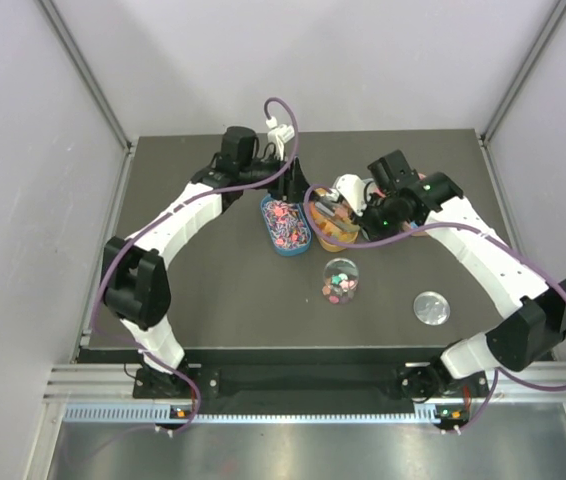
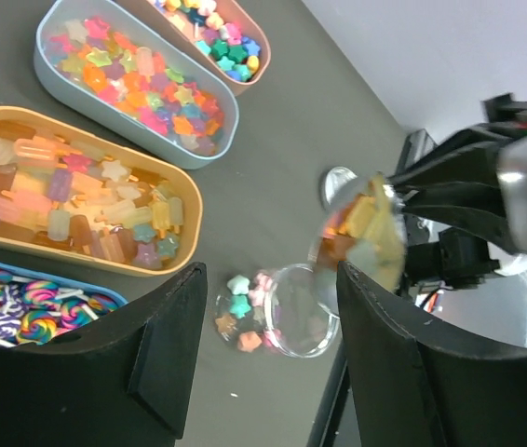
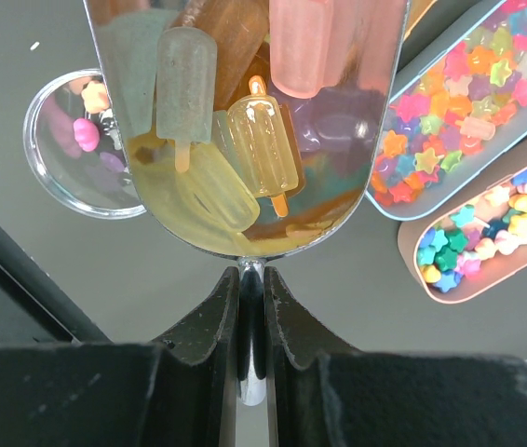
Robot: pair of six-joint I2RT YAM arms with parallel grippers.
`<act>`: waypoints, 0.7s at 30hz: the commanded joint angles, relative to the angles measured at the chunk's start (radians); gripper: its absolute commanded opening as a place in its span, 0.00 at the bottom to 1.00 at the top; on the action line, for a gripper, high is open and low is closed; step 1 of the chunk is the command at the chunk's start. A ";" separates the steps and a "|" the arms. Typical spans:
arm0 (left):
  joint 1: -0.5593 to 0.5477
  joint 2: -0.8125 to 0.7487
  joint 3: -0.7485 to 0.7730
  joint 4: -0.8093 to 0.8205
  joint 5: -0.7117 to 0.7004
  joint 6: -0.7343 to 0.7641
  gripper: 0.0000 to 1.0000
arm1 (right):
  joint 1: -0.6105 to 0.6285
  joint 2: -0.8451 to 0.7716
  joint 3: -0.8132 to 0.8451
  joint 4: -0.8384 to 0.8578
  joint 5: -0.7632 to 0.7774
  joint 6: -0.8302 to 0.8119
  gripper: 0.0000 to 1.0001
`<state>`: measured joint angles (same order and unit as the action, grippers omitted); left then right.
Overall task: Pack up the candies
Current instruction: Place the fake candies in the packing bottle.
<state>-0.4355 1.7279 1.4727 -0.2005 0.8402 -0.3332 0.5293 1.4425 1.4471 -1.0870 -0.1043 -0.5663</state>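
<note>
My right gripper (image 3: 251, 284) is shut on the handle of a metal scoop (image 3: 245, 130). The scoop holds popsicle-shaped gummy candies (image 3: 259, 140) in yellow, orange, green and pink. In the top view the right gripper (image 1: 360, 215) hangs over the orange tray (image 1: 335, 232). A clear round jar (image 1: 339, 281) stands in front of the trays with a few star candies (image 2: 240, 312) in it. My left gripper (image 2: 271, 303) is open with nothing in it, and it hovers by the blue tray (image 1: 285, 226). The jar (image 2: 287, 312) shows between its fingers, far below.
A grey-blue tray (image 2: 133, 79) of star candies and a pinkish tray (image 2: 209, 26) of smaller stars lie beside the orange tray (image 2: 77, 196). The blue tray (image 2: 21, 307) holds lollipops. The round jar lid (image 1: 431, 307) lies on the table to the right of the jar.
</note>
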 commanded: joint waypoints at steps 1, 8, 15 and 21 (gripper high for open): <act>-0.019 0.032 0.054 -0.005 -0.030 0.051 0.63 | 0.014 -0.063 0.045 -0.002 -0.002 -0.009 0.00; -0.048 0.067 0.040 -0.033 -0.076 0.100 0.62 | 0.014 -0.106 0.073 -0.013 0.011 -0.006 0.00; -0.051 0.087 0.060 -0.048 -0.093 0.120 0.61 | 0.015 -0.171 0.095 -0.008 0.015 0.014 0.00; -0.051 0.065 0.075 -0.033 -0.066 0.118 0.66 | 0.014 -0.218 0.052 -0.025 -0.008 -0.013 0.00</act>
<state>-0.4927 1.8000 1.5074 -0.2398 0.7696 -0.2424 0.5350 1.2850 1.4792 -1.1271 -0.0883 -0.5663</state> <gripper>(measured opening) 0.638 0.099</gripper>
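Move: The right hand already holds the loaded scoop; the packing bottle lies about 9 cm back, 7 cm to its left and 15 cm below. From the right hand, the orange tray is about 11 cm ahead and 10 cm left, the pale blue tray some 12 cm ahead and 4 cm right, both about 17 cm down. For the left hand, the scoop blade is some 8 cm right, 4 cm back and 3 cm below; the bottle is about 17 cm back, 10 cm right and 20 cm below. The right hand keeps its grip on the scoop handle and lifts it about 5 cm, easing some 2 cm back away from the trays, the wrist tipping slightly so the fingers swing forward and up. Meanwhile the half-open left hand sinks about 3 cm and shifts 2 cm right beside the scoop's front end, fingertips dipping a little, its nearer fingertip seeming to bear down on the blade's rim as the right hand rises. ##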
